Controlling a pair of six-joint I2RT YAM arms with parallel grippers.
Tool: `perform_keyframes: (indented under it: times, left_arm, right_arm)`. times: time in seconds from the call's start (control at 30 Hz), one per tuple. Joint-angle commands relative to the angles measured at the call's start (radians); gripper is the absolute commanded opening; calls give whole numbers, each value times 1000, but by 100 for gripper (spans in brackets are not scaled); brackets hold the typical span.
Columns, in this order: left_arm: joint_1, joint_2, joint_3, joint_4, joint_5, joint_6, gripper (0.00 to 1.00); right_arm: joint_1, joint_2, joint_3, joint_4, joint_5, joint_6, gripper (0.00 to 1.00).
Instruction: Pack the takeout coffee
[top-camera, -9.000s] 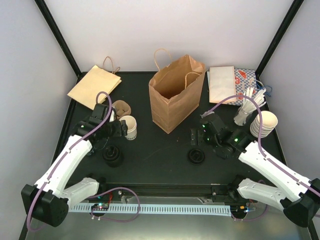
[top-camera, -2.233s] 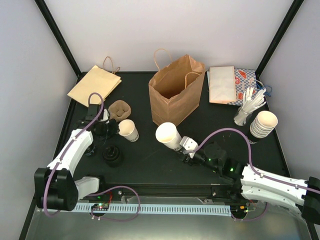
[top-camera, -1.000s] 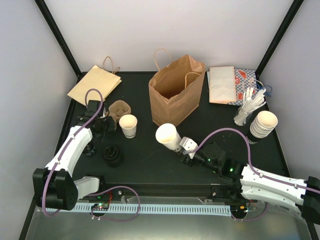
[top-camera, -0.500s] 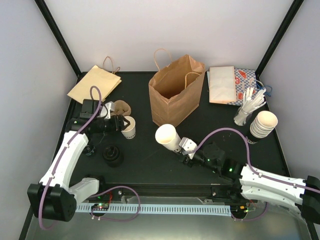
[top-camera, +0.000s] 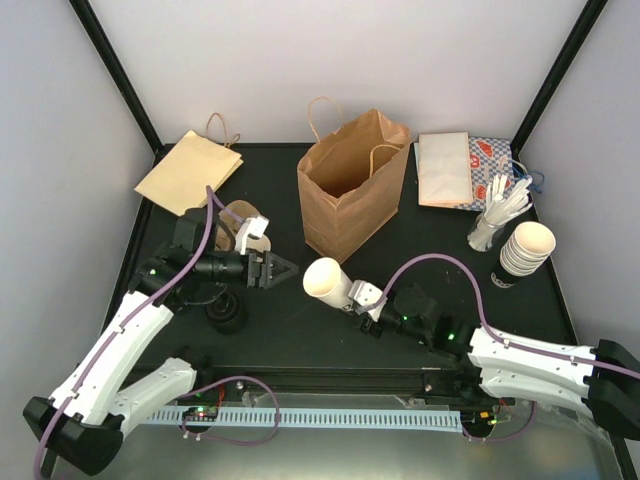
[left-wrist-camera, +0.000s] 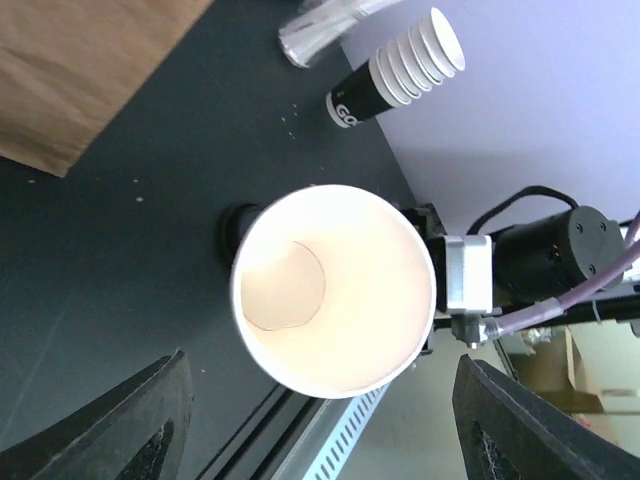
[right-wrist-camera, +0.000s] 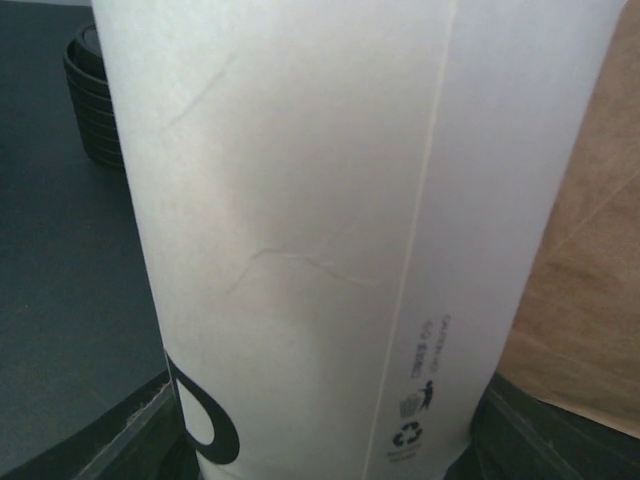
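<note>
The takeout coffee cup is white with dark print and lies tipped on its side above the table, in front of the paper bag. My right gripper is shut on its lower part. In the right wrist view the cup wall fills the frame, with dark fingers at the bottom corners. My left gripper stands open just left of the cup, pointing at its mouth. The left wrist view looks into the cream inside, and both fingers stand wide apart, clear of the rim.
An open brown paper bag stands upright behind the cup. A flat bag and a brown cup carrier are at the back left. Black lids lie near the left arm. Stacked cups, cutlery and napkins are at the right.
My left gripper has closed a little and swung right, from beside the carrier to face the held cup. The right gripper has shifted the cup slightly left. The cup that stood by the carrier is now partly hidden.
</note>
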Motion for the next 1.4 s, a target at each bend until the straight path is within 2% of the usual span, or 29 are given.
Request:
perform_keyframes:
  times: [0.0,0.17,0.5,0.57,0.67,0.7,0.77,0.8,0.93,1.0,1.27,1.37]
  left_arm:
    - [-59,25,-14,66,12,-51,72]
    - [-76,90,-53,71,-48,-87,65]
    - [-132,154,-87,163,-48,-142,56]
    - [-149,173,-84,166,-51,-146,49]
    - [-164,184,-75,161,-76,-146,30]
    - [-165,180,-70,153,-91,-144,21]
    - [-164,173,-57,130,-128,-130,6]
    - [-164,172,-44,111,-146,-121,2]
    - [-164,174,23,5,-234,-65,2]
    - [-163,174,60,-55,-287,-37,1]
    - [-154,161,169,-208,-500,33,2]
    - [-148,125,176,-218,-558,35,2]
  right_arm:
    - [-2,13,33,46,-18,-17,64]
    - [-1,20,43,43,-34,-17,64]
    - [0,31,50,36,-44,-23,64]
    - [-1,38,54,36,-42,-24,64]
    - [-1,45,60,37,-41,-20,65]
    - [-1,46,60,37,-40,-14,66]
    - [-2,46,61,29,-32,-3,71]
    - [-3,46,63,24,-30,2,75]
    - [-2,35,63,5,-12,35,94]
    - [-2,18,56,3,14,66,100]
    - [-2,-35,60,-78,60,206,100]
    - [-1,-37,88,-165,204,376,100]
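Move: Below and to the right of the open left hand hangs the white coffee cup, held in the right hand: its middle is about 9 cm right, 1 cm back and 10 cm down. From the right hand it lies some 4 cm left, 2 cm ahead and 2 cm up. Counted from the left hand, the paper bag stands 20 cm ahead and 16 cm right, the second cup 13 cm ahead and 10 cm left, and the black lids 2 cm back and 15 cm left. Sinking about 7 cm while drifting 4 cm right to the cup's rim, the left hand shuts its fingers and pinches the wall at its near edge. The right hand stays nearly in place, then opens wide and lets go. The left hand then draws the cup up, left and forward, roughly 3 to 4 cm each way, its fingers tipping further down. ##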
